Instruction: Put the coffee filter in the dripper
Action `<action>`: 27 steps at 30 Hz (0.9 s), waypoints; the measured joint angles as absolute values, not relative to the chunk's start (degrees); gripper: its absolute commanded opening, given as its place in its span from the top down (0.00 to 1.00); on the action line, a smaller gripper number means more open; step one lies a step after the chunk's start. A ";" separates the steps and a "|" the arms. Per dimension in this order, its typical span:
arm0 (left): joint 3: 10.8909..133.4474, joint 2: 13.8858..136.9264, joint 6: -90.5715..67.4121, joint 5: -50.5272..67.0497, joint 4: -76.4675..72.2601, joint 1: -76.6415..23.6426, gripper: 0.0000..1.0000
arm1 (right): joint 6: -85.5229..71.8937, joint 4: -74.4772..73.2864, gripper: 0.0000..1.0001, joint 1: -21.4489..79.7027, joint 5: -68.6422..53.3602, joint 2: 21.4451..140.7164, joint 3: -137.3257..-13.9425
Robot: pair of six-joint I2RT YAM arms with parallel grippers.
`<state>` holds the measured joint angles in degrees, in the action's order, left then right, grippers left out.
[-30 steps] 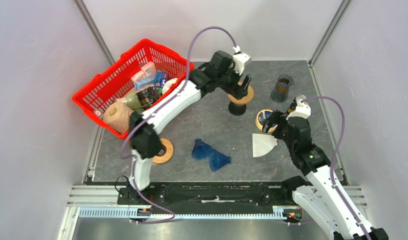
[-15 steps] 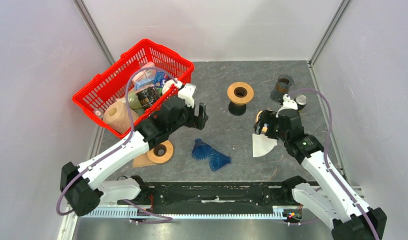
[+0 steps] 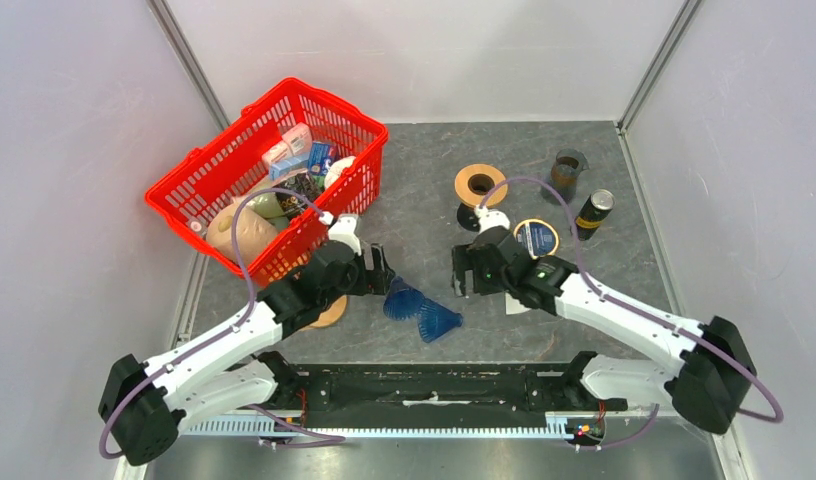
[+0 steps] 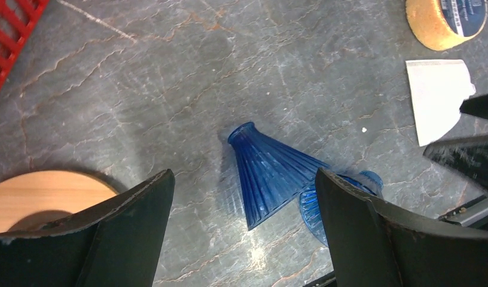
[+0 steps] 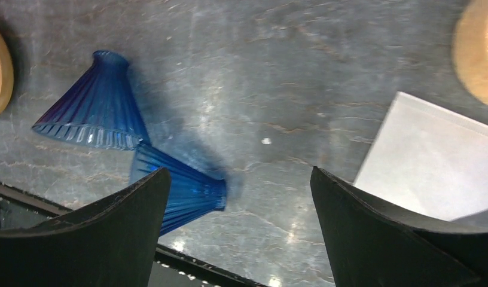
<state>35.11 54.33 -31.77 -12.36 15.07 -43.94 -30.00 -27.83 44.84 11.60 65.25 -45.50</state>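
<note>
Two blue ribbed glass drippers [image 3: 404, 298] [image 3: 439, 320] lie on their sides, touching, on the grey table near the front middle. The white paper coffee filter [image 4: 439, 95] lies flat to their right; from above my right arm covers most of it. It shows at the right edge of the right wrist view [image 5: 433, 161]. My left gripper [image 3: 381, 272] hovers open just left of the drippers, and one dripper [image 4: 271, 173] lies below its jaws. My right gripper [image 3: 462, 275] hovers open between the drippers [image 5: 95, 110] and the filter, holding nothing.
A red basket [image 3: 199, 185] of groceries stands at the back left. A wooden ring stand [image 3: 481, 185], a tape roll [image 3: 535, 238], a dark can [image 3: 594, 212] and a dark cup [image 3: 567, 172] sit at the back right. A wooden disc [image 3: 332, 312] lies under my left arm.
My left arm swung back from the wooden stand to the drippers. My right arm moved left from the tape roll and over the filter. Both grippers stayed open.
</note>
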 measured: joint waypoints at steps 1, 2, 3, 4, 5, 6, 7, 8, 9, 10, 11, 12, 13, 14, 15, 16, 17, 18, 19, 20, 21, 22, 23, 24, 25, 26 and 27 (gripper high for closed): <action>34.37 53.63 -32.27 -12.58 15.09 -43.94 0.06 | -30.55 -27.62 0.07 46.61 12.36 66.41 -46.02; 33.56 52.93 -32.84 -12.99 15.14 -43.94 0.06 | -31.27 -27.38 0.07 48.90 13.47 67.70 -46.68; 33.01 52.45 -33.26 -13.21 15.16 -43.94 0.06 | -31.62 -27.16 0.07 50.41 13.98 68.60 -47.13; 32.38 51.94 -33.67 -13.45 15.11 -43.94 0.06 | -32.12 -27.00 0.07 52.84 15.14 69.91 -47.94; 31.79 51.51 -33.98 -13.45 15.09 -43.94 0.06 | -32.42 -26.85 0.08 54.72 15.79 71.11 -48.73; 31.16 51.00 -34.28 -13.43 15.07 -43.94 0.06 | -32.80 -26.94 0.09 56.58 16.67 72.42 -49.71; 30.52 50.48 -34.59 -13.45 15.05 -43.94 0.06 | -33.19 -27.29 0.09 58.41 17.58 74.11 -51.09; 29.93 49.98 -34.87 -13.43 15.07 -43.94 0.06 | -33.63 -27.59 0.10 60.14 18.57 75.92 -52.62; 29.45 49.47 -35.16 -13.45 15.11 -43.94 0.06 | -34.09 -27.99 0.10 61.58 19.70 77.62 -53.98; 29.08 49.01 -35.38 -13.45 15.14 -43.94 0.06 | -34.50 -28.34 0.12 62.76 20.75 79.11 -55.07; 28.84 48.62 -35.55 -13.47 15.14 -43.94 0.06 | -34.94 -28.69 0.13 63.88 21.85 80.60 -56.05; 28.60 48.16 -35.79 -13.50 15.14 -43.94 0.06 | -35.38 -29.34 0.15 64.93 22.92 81.87 -56.88; 28.38 47.72 -36.01 -13.58 15.11 -43.94 0.06 | -35.99 -30.06 0.17 65.91 24.03 83.15 -57.60; 28.16 47.27 -36.21 -13.67 15.11 -43.94 0.06 | -36.56 -30.98 0.19 66.70 24.93 84.27 -58.15; 27.99 46.87 -36.32 -13.85 15.14 -43.94 0.06 | -37.06 -31.86 0.20 67.33 25.78 85.23 -58.54; 27.83 46.46 -36.42 -14.13 15.14 -43.94 0.06 | -37.65 -32.88 0.23 67.79 26.39 86.02 -58.89; 27.70 46.06 -36.47 -14.57 15.22 -43.94 0.06 | -38.19 -34.09 0.25 68.10 27.16 86.78 -59.27; 27.66 45.69 -36.49 -14.94 15.35 -43.94 0.06 | -38.72 -35.18 0.27 68.45 27.75 87.35 -59.55; 27.62 45.36 -36.49 -15.18 15.38 -43.94 0.06 | -39.27 -36.16 0.30 68.69 28.38 87.90 -59.79; 27.57 45.01 -36.49 -15.53 15.38 -43.94 0.06 | -39.59 -37.01 0.32 68.93 28.69 88.27 -60.03; 27.55 44.75 -36.49 -15.86 15.40 -43.94 0.06 | -40.10 -38.24 0.34 69.30 29.26 88.77 -60.47; 27.46 44.45 -36.49 -16.29 15.40 -43.94 0.06 | -40.45 -39.09 0.36 69.71 29.61 89.23 -60.88; 27.38 44.16 -36.49 -16.60 15.44 -43.94 0.06 | -40.73 -40.01 0.38 70.08 29.98 89.80 -61.45; 27.29 43.90 -36.51 -16.84 15.51 -43.94 0.06 | -41.04 -40.91 0.40 70.43 30.30 90.43 -62.04; 27.14 43.68 -36.51 -17.10 15.55 -43.94 0.06 | -41.32 -42.04 0.44 70.85 30.81 91.35 -62.87; 27.00 43.51 -36.49 -17.41 15.59 -43.94 0.06 | -41.52 -42.74 0.46 71.11 31.11 92.03 -63.44; 26.87 43.33 -36.51 -17.74 15.73 -43.94 0.06 | -41.76 -43.59 0.48 71.31 31.48 92.79 -64.03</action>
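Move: The right-hand dripper, a blue cone lying on its side, is some 8 cm to the right gripper's left, 6 cm back and 7 cm below. A second blue dripper lies about 7 cm to the left of that dripper and 4 cm farther out; the white coffee filter is about 9 cm to the right gripper's right, level with it. From the left gripper, the right-hand dripper is roughly 12 cm right, 8 cm back and 9 cm lower. Swing the right gripper left and back towards the right-hand blue dripper, about 9 cm left at the farthest, then sink some 4 cm over it while easing slightly right again. Roll the wrist some 25 degrees, left side down, until the fingers straddle the cone, and narrow them to a bit over half open, without closing on it yet. Draw the open left gripper about 3 cm left, away from the drippers. ##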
